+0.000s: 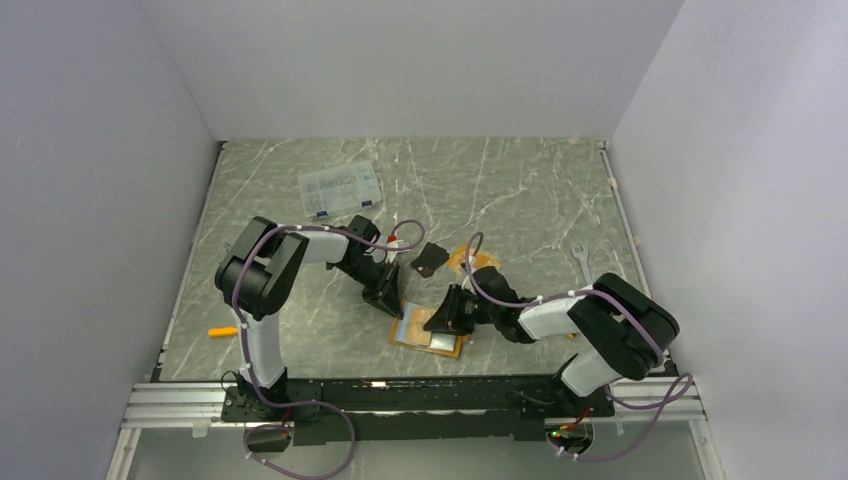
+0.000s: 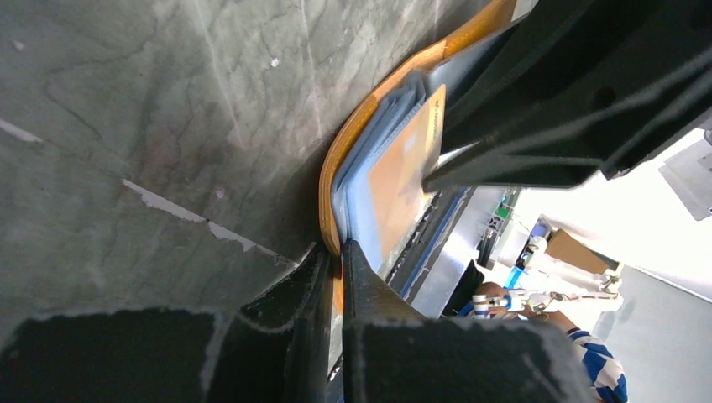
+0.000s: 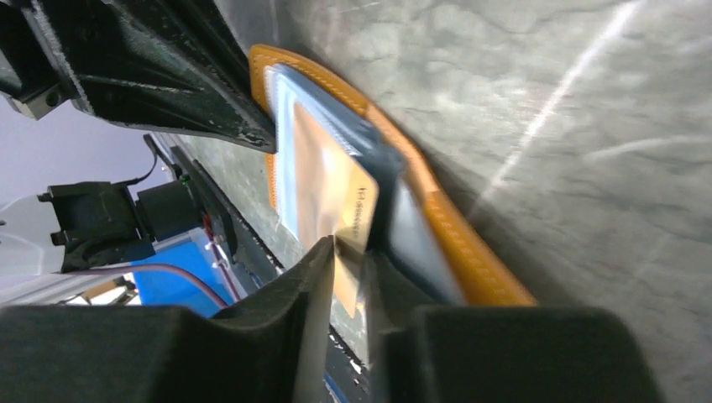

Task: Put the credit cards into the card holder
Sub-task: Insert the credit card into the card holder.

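Observation:
The card holder (image 1: 428, 340) lies open on the table, orange outside and pale blue-grey inside. My left gripper (image 1: 390, 302) is shut on its left edge; in the left wrist view the fingertips (image 2: 334, 250) pinch the orange rim (image 2: 357, 126). My right gripper (image 1: 447, 314) is slightly open around an orange-tan credit card (image 3: 340, 189) whose far end lies inside the holder's blue-grey pocket (image 3: 290, 126). The same card shows in the left wrist view (image 2: 403, 172). A black card (image 1: 430, 258) and an orange-tan card (image 1: 476, 262) lie on the table behind the holder.
A clear plastic compartment box (image 1: 340, 188) stands at the back left. A small wrench (image 1: 580, 258) lies at the right. A small orange object (image 1: 222, 331) lies at the near left. The two grippers sit close together over the holder.

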You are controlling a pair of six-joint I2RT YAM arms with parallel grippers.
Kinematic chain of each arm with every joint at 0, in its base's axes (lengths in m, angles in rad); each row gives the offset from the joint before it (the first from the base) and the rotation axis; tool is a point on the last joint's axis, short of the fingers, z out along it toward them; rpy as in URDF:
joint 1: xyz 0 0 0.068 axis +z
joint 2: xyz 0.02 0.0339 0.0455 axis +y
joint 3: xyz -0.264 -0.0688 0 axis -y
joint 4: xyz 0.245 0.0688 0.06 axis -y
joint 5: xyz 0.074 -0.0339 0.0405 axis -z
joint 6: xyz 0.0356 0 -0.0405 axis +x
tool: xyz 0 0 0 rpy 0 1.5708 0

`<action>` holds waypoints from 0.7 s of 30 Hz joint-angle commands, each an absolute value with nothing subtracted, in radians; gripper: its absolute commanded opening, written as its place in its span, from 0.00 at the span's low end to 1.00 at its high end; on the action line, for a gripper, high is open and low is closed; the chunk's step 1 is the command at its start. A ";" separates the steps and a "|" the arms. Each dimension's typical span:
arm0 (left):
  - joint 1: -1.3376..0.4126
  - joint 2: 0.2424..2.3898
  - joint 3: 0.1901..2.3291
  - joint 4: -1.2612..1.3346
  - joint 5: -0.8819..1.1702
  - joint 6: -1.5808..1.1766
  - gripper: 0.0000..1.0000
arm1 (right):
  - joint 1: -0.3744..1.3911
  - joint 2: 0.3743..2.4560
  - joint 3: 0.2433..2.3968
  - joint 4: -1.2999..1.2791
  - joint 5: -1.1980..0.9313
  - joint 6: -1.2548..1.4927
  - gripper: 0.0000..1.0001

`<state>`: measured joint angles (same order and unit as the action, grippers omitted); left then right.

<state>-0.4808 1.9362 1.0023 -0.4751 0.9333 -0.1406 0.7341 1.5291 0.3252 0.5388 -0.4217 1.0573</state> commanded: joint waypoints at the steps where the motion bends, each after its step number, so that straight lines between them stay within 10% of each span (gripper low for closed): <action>1: -0.493 1.885 1.006 -0.473 1.014 -0.142 0.11 | 0.786 1.466 0.416 0.201 -0.181 0.941 0.34; 9: -0.478 1.856 1.002 -0.459 1.047 -0.144 0.11 | 0.870 1.475 0.554 0.012 -0.088 0.868 0.67; 21: -0.468 1.857 0.987 -0.398 1.121 -0.189 0.10 | 0.951 1.537 0.654 0.027 -0.096 0.820 0.68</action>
<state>-0.4622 1.8912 0.9951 -0.4557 1.0245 -0.1619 0.9241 1.4948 0.6437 0.0219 -0.1265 0.8780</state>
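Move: The orange card, already mostly in the holder's clear sleeve, has its middle about 2 cm left, 1 cm back and 1 cm below the right fingertips, which are just loosening at its right-hand edge. The card holder's middle lies about 1 cm back, level sideways and 2 cm down; the black cards are some 13 cm straight ahead, the loose orange cards equally far out and 8 cm right. From the left hand, the orange card is roughly 4 cm right, 3 cm back and 1 cm lower. The orange card is let go as the right fingers spread to about two-thirds open; that hand goes some 2.5 cm left and 1.5 cm up over the card, tipping its fingers about 20 degrees more steeply down, to straddle it. The left hand keeps its pinch on the holder's edge and raises it about 2.5 cm. ##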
